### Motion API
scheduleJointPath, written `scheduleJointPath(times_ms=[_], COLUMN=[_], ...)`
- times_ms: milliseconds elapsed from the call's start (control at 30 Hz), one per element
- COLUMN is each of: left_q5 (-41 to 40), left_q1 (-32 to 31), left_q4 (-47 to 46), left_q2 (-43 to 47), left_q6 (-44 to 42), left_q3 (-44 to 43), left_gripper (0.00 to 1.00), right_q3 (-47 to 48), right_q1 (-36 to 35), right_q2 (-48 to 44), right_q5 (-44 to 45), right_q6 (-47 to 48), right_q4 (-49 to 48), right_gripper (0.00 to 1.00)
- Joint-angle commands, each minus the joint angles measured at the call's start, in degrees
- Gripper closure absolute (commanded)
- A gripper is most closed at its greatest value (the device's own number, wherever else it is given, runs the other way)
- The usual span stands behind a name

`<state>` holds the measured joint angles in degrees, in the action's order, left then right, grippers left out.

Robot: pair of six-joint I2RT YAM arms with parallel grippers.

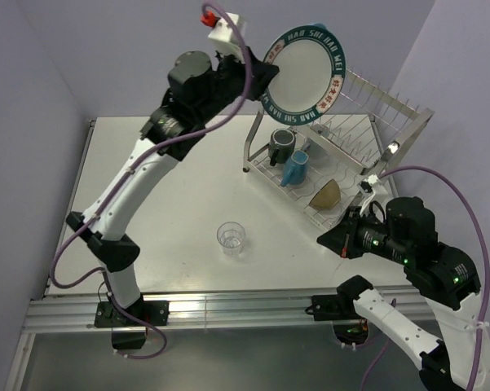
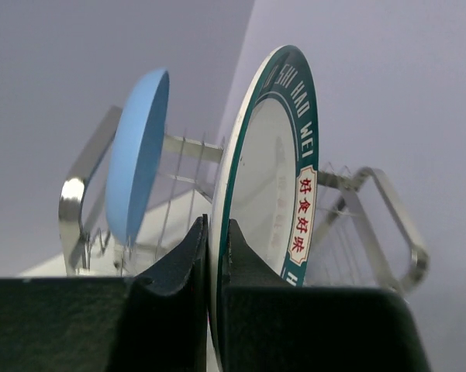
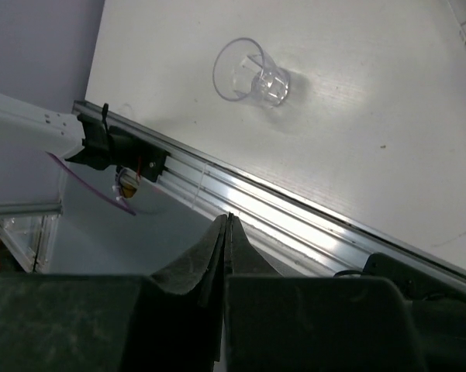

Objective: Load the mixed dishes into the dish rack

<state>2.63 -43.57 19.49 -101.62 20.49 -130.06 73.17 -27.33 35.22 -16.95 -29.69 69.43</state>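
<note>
My left gripper [image 1: 258, 77] [image 2: 215, 229] is shut on the rim of the white plate with the dark teal lettered rim [image 1: 304, 73] [image 2: 273, 155], holding it on edge high above the dish rack [image 1: 367, 130] [image 2: 388, 225]. In the left wrist view the light-blue plate [image 2: 139, 155] stands upright in the rack just left of the held plate. A dark mug [image 1: 281, 145], a light-blue cup [image 1: 296, 169] and a bowl [image 1: 326, 193] sit on the rack's lower tier. The clear glass [image 1: 231, 238] [image 3: 252, 74] stands on the table. My right gripper [image 1: 330, 239] [image 3: 227, 221] is shut and empty, near the rack's front corner.
The white table [image 1: 171, 187] ends in a metal rail [image 1: 228, 308] [image 3: 295, 217] along its near edge. Purple cables loop off both arms. Lilac walls close in behind and to the sides of the rack.
</note>
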Motion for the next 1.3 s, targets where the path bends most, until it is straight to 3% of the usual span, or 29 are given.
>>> scheduleJointPath(times_ms=[0,200,700,1033,1267], left_q5=[-7.72,-14.85,-20.47,-23.72,-31.45], left_q1=[-3.53,-7.67,-11.18,-12.85,-15.31], left_q4=[-15.15,-23.25,-31.96,-34.16,-38.89], left_q2=[-4.01,-10.79,-17.64,-21.07,-22.91], left_q6=[-11.14,-23.54,-37.18,-37.19,-41.92], left_q3=[-5.46,-8.73,-8.81,-9.33,-8.81], left_gripper=[1.0,1.0,1.0,1.0,1.0], right_q3=[-1.97,-3.03,-5.14,-5.75,-6.19], right_q1=[0.35,0.35,0.35,0.35,0.35], right_q2=[-1.73,-2.09,-1.56,-1.65,-1.82], right_q5=[-1.33,-0.54,-0.45,0.34,0.43], right_q6=[-1.42,-1.07,-0.28,-0.45,-0.8], right_q4=[-2.63,-0.88,-0.79,-1.22,-1.75], right_gripper=[1.0,1.0,1.0,1.0,1.0])
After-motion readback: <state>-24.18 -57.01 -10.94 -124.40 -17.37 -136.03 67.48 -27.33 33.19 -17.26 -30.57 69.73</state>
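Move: My left hand already grips the white plate with the green rim. Its slot, on the rack's top tier, lies about 14 cm ahead, 18 cm to the right and 8 cm lower. The standing blue plate is some 16 cm ahead and 10 cm right. Far below, by about 40 cm, the dark mug is 13 cm ahead and 9 right, the blue mug 7 ahead and 13 right. The slot is roughly 38 cm ahead of my empty right hand, 2 cm right and 14 above. Keeping the green-rimmed plate pinched, I carry it with my left hand about 11 cm right and 5 cm forward over the top tier, beside the blue plate, sinking some 5 cm, nearly all late in the second rightward stretch. The fingers tip up around 25 degrees and swing counter-clockwise, turning the plate edge-on beside the blue one. My right hand, shut and empty, settles 3 cm lower. ##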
